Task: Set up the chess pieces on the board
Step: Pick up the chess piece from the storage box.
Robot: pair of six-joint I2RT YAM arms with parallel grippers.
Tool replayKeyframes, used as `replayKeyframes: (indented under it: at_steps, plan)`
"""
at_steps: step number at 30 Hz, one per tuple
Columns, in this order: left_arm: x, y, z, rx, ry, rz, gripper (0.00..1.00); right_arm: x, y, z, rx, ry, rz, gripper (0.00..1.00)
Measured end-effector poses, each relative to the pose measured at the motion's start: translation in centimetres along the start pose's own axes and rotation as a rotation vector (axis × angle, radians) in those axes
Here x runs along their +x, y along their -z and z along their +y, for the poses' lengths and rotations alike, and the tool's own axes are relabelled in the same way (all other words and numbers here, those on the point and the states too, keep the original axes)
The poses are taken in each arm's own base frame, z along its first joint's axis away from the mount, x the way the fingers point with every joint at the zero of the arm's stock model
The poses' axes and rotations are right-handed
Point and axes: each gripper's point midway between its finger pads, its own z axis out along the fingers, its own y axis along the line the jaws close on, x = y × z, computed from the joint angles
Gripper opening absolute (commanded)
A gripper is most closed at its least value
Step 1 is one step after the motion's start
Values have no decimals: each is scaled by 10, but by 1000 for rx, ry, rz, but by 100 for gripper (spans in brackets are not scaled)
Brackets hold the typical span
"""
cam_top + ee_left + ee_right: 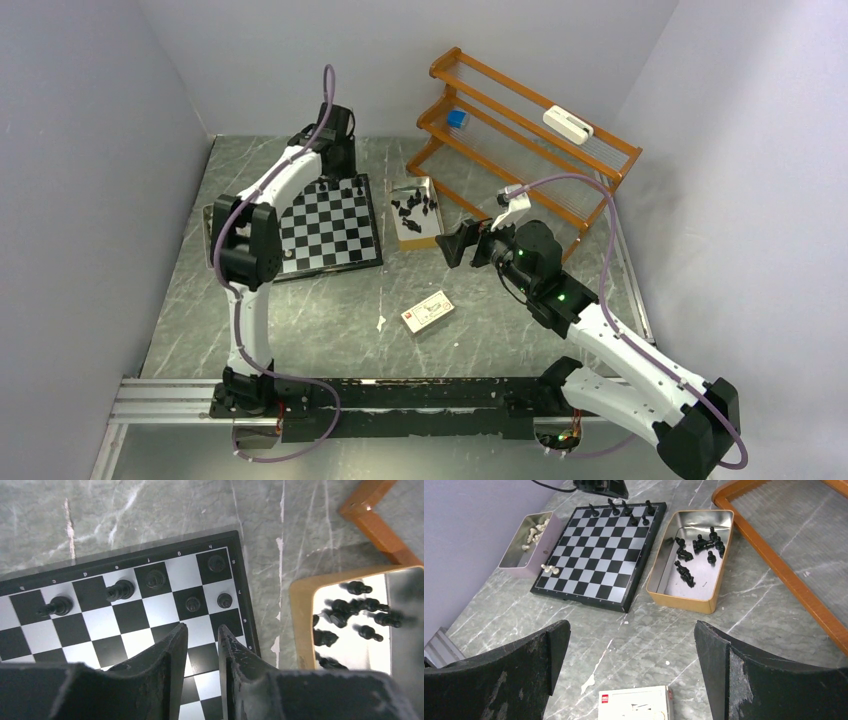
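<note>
The board [330, 228] lies at the left of the table, also seen as the board [599, 555] in the right wrist view. Several black chess pieces [155, 579] stand on its far rows, and two pale pieces [551, 570] stand at its left edge. More black pieces [696, 545] lie loose in a tan box [417, 235]. My left gripper [200, 630] hovers over the board's far right corner, jaws a little apart with nothing between them. My right gripper [631, 630] stands wide open above bare table, right of the tan box, holding nothing.
A pale box [524, 555] with white pieces sits against the board's left side. A small white card box [427, 311] lies on the table in front of the right gripper. An orange wooden rack [530, 140] stands at the back right. Walls close in on both sides.
</note>
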Motion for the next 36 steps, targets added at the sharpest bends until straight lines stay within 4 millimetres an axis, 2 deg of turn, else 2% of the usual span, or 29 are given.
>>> replayKeyframes:
  at_steps: [7,14,26,32,36]
  plan:
    - [26,-29,5,-23,-6,69,33,0,0,0,-2,0,2,100]
    - [41,-45,11,-38,-7,108,34,7,-5,-2,6,2,22,100]
    - [40,-53,18,-48,1,104,31,7,-5,-2,7,2,23,100]
    - [38,-53,17,-38,0,101,36,8,-5,-2,8,2,26,100]
    - [34,-47,7,-6,-6,90,37,8,-6,-3,9,2,28,100]
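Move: Just under the empty left hand, some 8 cm down, the right-hand pawn near the board's far right corner stands about 2 cm to its right and level with it. The left-hand pawn stands about 1 cm to the hand's left, level too, and the corner piece roughly 3 cm ahead and 1 cm right. The storage box's middle lies some 14 cm right and 5 cm back. From the right hand the right-hand pawn is about 20 cm ahead, 20 cm left. Sinking straight down over the two pawns in the far right corner of the board, the left hand drops about 6.5 cm, quickly at first and then easing off, and tips some 5 degrees farther down. Its part-open fingers keep their gap, holding nothing, and hover close over the pawns before starting to rise by about a centimetre and edge right. ##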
